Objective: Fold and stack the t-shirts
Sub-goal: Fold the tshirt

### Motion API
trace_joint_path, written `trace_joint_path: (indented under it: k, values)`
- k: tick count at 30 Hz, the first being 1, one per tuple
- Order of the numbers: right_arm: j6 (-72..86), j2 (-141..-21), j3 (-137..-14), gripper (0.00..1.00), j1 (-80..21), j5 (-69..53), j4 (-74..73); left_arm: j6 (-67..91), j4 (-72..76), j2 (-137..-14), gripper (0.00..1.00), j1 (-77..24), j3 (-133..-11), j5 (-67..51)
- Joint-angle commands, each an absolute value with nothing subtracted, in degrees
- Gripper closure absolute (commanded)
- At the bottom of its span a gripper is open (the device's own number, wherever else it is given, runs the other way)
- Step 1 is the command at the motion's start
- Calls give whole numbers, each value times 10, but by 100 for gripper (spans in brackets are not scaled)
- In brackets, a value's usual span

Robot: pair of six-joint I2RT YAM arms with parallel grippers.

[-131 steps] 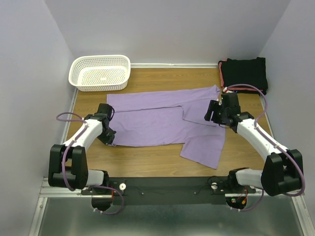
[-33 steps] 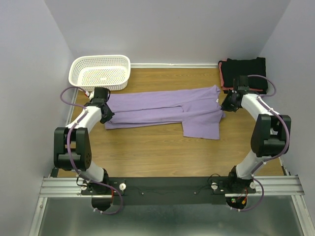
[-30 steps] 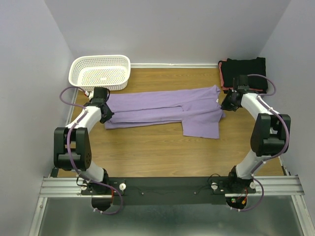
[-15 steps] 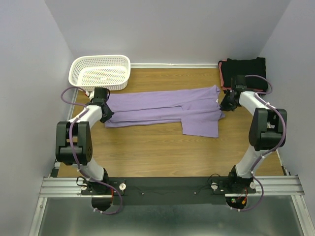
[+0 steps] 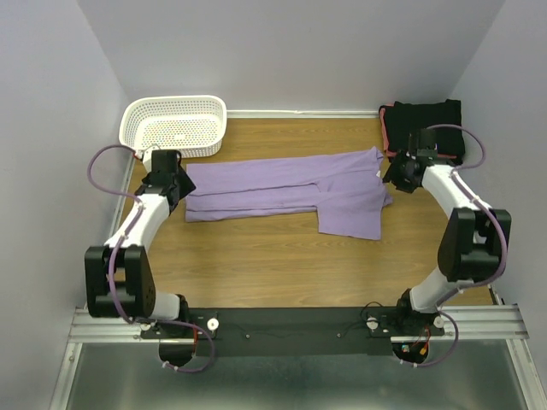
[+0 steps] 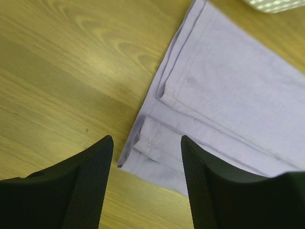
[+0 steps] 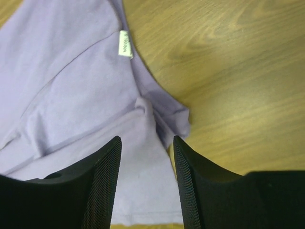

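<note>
A lavender t-shirt (image 5: 282,190) lies across the middle of the table, folded lengthwise, with one sleeve part hanging toward the front. My left gripper (image 5: 177,188) hovers open over its left end; in the left wrist view the layered hem (image 6: 157,138) shows between the fingers (image 6: 86,181). Over the shirt's right end my right gripper (image 5: 395,173) is open too, with bunched cloth (image 7: 145,107) and a white label (image 7: 125,44) below it. Neither gripper holds anything. A stack of folded black t-shirts (image 5: 425,126), with a coral-red edge (image 5: 386,135), sits at the back right.
A white mesh basket (image 5: 175,125) stands at the back left, just behind my left arm. Grey walls close in the table on the left, right and back. Bare wood (image 5: 256,265) lies between the shirt and the arm bases.
Both grippers were shut on the shirt's ends and have now opened and let go. The left arm has risen and moved toward the back of the table; the shirt lies still.
</note>
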State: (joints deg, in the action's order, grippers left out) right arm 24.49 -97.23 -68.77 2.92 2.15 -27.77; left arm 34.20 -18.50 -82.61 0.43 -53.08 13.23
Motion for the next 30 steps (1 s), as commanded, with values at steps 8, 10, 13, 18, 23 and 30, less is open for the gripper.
trace_joint_path:
  k: [8,10,13,18,23,30]
  values:
    - [263,-822,-499,44,8,3,-272,326,-168,-649,27,4,-421,180]
    - [261,-814,-477,44,8,-12,-274,314,-166,-626,27,3,-406,182]
    - [261,-812,-454,44,7,-25,-279,298,-152,-589,27,2,-389,187]
    - [268,-822,-431,44,4,-31,-285,297,-120,-580,27,2,-382,165]
    - [273,-826,-416,45,2,-40,-285,292,-120,-587,28,2,-391,179]
    - [279,-852,-405,48,1,-65,-287,294,-119,-590,29,2,-395,184]
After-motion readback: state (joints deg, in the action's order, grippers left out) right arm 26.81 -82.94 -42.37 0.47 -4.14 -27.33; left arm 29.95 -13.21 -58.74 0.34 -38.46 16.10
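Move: The t-shirt sleeve's near right corner lies about 14 cm back of the open right hand, some 3 cm to its left and 8 cm below. The collar label is about 4 cm ahead of that hand and 4 cm left; the dark folded stack is some 16 cm ahead and 9 cm right. From the left hand, the sleeve corner is about 53 cm right and 12 cm back. Right hand, open, swings 13 cm back and down to the sleeve's near corner; left backs off and up 5. ##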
